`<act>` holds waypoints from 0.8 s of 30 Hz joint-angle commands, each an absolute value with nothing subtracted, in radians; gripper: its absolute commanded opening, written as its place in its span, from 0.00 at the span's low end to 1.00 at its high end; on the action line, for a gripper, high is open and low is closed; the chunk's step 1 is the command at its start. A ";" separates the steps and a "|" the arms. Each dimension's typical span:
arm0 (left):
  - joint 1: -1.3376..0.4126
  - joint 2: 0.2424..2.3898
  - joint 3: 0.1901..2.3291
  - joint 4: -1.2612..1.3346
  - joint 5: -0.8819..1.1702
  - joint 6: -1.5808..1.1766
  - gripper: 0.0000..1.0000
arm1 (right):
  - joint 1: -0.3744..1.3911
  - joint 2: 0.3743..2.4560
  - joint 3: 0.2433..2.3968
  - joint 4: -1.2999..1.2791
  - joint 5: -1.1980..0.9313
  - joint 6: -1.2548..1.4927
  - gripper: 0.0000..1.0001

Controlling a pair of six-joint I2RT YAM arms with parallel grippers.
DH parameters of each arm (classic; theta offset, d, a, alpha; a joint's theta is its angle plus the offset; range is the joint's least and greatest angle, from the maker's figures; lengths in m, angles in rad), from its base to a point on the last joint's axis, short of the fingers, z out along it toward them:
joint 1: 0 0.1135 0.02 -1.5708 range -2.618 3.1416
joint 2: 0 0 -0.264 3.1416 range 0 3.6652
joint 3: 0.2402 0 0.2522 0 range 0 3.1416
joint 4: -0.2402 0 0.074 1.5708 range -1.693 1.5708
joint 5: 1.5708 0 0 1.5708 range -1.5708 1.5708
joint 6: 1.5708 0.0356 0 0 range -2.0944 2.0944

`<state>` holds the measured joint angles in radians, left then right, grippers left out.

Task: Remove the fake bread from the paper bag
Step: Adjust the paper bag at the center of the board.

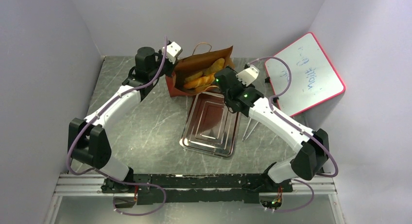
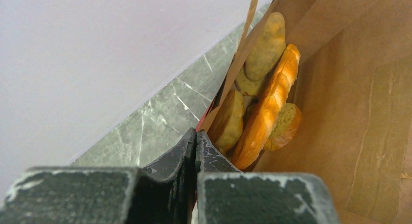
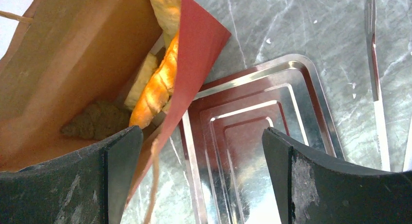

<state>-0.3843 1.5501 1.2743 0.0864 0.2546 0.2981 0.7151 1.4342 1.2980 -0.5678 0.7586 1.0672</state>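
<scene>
The rust-red paper bag (image 1: 194,63) stands upright at the back of the table, its brown inside (image 2: 350,112) open at the top. Several golden fake bread pieces (image 1: 206,76) lie inside it, among them a long ridged orange loaf (image 2: 269,112) (image 3: 158,88). My left gripper (image 1: 171,71) is at the bag's left rim; its jaws (image 2: 196,136) are shut, with the paper edge running between them. My right gripper (image 1: 217,83) hovers open over the bag's mouth edge (image 3: 194,54) and the tray, with nothing held between its fingers (image 3: 201,156).
A silver metal tray (image 1: 194,136) (image 3: 301,88) lies just in front of the bag. Thin metal utensils (image 1: 250,127) (image 3: 374,73) lie to its right. A red-framed whiteboard (image 1: 306,78) leans at the back right. Walls close in the table on three sides.
</scene>
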 commanded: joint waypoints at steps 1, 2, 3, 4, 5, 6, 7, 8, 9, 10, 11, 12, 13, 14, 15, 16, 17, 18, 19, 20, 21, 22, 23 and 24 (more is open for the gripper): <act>-0.397 1.495 1.252 0.134 0.262 0.290 0.07 | 0.700 1.450 1.290 -0.529 0.747 1.093 1.00; -0.397 1.491 1.248 0.134 0.260 0.291 0.07 | 0.694 1.456 1.288 -0.513 0.741 1.092 1.00; -0.397 1.490 1.246 0.133 0.259 0.292 0.07 | 0.689 1.459 1.287 -0.500 0.733 1.090 1.00; -0.397 1.487 1.245 0.131 0.258 0.293 0.07 | 0.683 1.462 1.287 -0.486 0.727 1.086 1.00; -0.397 1.484 1.243 0.129 0.257 0.294 0.07 | 0.679 1.468 1.289 -0.479 0.723 1.084 1.00; -0.397 1.482 1.241 0.131 0.253 0.294 0.07 | 0.675 1.476 1.293 -0.476 0.718 1.083 1.00; -0.397 1.479 1.240 0.131 0.250 0.293 0.07 | 0.670 1.485 1.297 -0.478 0.709 1.084 1.00; -0.397 1.474 1.238 0.131 0.247 0.294 0.07 | 0.664 1.493 1.298 -0.480 0.696 1.086 1.00; -0.397 1.470 1.235 0.132 0.241 0.292 0.07 | 0.659 1.502 1.291 -0.473 0.681 1.088 1.00; -0.398 1.462 1.231 0.135 0.238 0.289 0.07 | 0.653 1.505 1.278 -0.462 0.661 1.092 1.00; -0.399 1.456 1.225 0.141 0.233 0.286 0.07 | 0.646 1.506 1.256 -0.442 0.641 1.099 1.00; -0.399 1.450 1.218 0.146 0.228 0.284 0.07 | 0.639 1.507 1.225 -0.424 0.623 1.107 1.00; -0.399 1.446 1.215 0.148 0.226 0.282 0.07 | 0.632 1.509 1.204 -0.401 0.608 1.117 1.00; -0.399 1.445 1.212 0.145 0.222 0.282 0.07 | 0.626 1.513 1.185 -0.385 0.595 1.124 1.00; -0.400 1.443 1.210 0.144 0.217 0.282 0.07 | 0.620 1.517 1.171 -0.372 0.586 1.131 0.99; -0.400 1.441 1.207 0.145 0.211 0.283 0.07 | 0.613 1.519 1.159 -0.357 0.580 1.134 0.97; -0.400 1.439 1.202 0.144 0.206 0.284 0.07 | 0.608 1.518 1.146 -0.344 0.578 1.138 0.94; -0.402 1.437 1.199 0.144 0.197 0.286 0.07 | 0.605 1.518 1.134 -0.328 0.576 1.143 0.90; -0.402 1.435 1.197 0.144 0.190 0.287 0.07 | 0.599 1.515 1.121 -0.305 0.571 1.143 0.84; -0.402 1.431 1.195 0.144 0.183 0.287 0.07 | 0.593 1.513 1.108 -0.285 0.561 1.140 0.76; -0.402 1.428 1.193 0.144 0.176 0.286 0.07 | 0.586 1.516 1.099 -0.267 0.552 1.138 0.67; -0.403 1.422 1.190 0.145 0.169 0.284 0.07 | 0.579 1.520 1.094 -0.254 0.542 1.135 0.56; -0.403 1.419 1.188 0.145 0.161 0.281 0.07 | 0.571 1.525 1.090 -0.243 0.531 1.131 0.46; -0.403 1.414 1.185 0.146 0.149 0.279 0.07 | 0.564 1.530 1.089 -0.230 0.519 1.126 0.33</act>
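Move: The paper bag's near rim, by its right-hand end, is some 2 cm ahead of the open right gripper, about 1 cm left and 8 cm below. The fake bread inside lies roughly 10 cm ahead of the right gripper, 9 cm left and 18 cm down; the metal tray is 11 cm back, 4 cm left and 23 cm below. From the left gripper, already pinching the bag's left edge, that rim spot is about 7 cm back, 20 cm right and 12 cm lower. Ease the open right gripper about 2 cm forward, then drop it some 8.5 cm so the bag's near rim comes between the fingers, one inside the bag and one outside, tipping slightly down and closing to about half open on the way. Keep the left gripper's pinch on the bag's left edge and draw it about 2 cm back and a little left. ##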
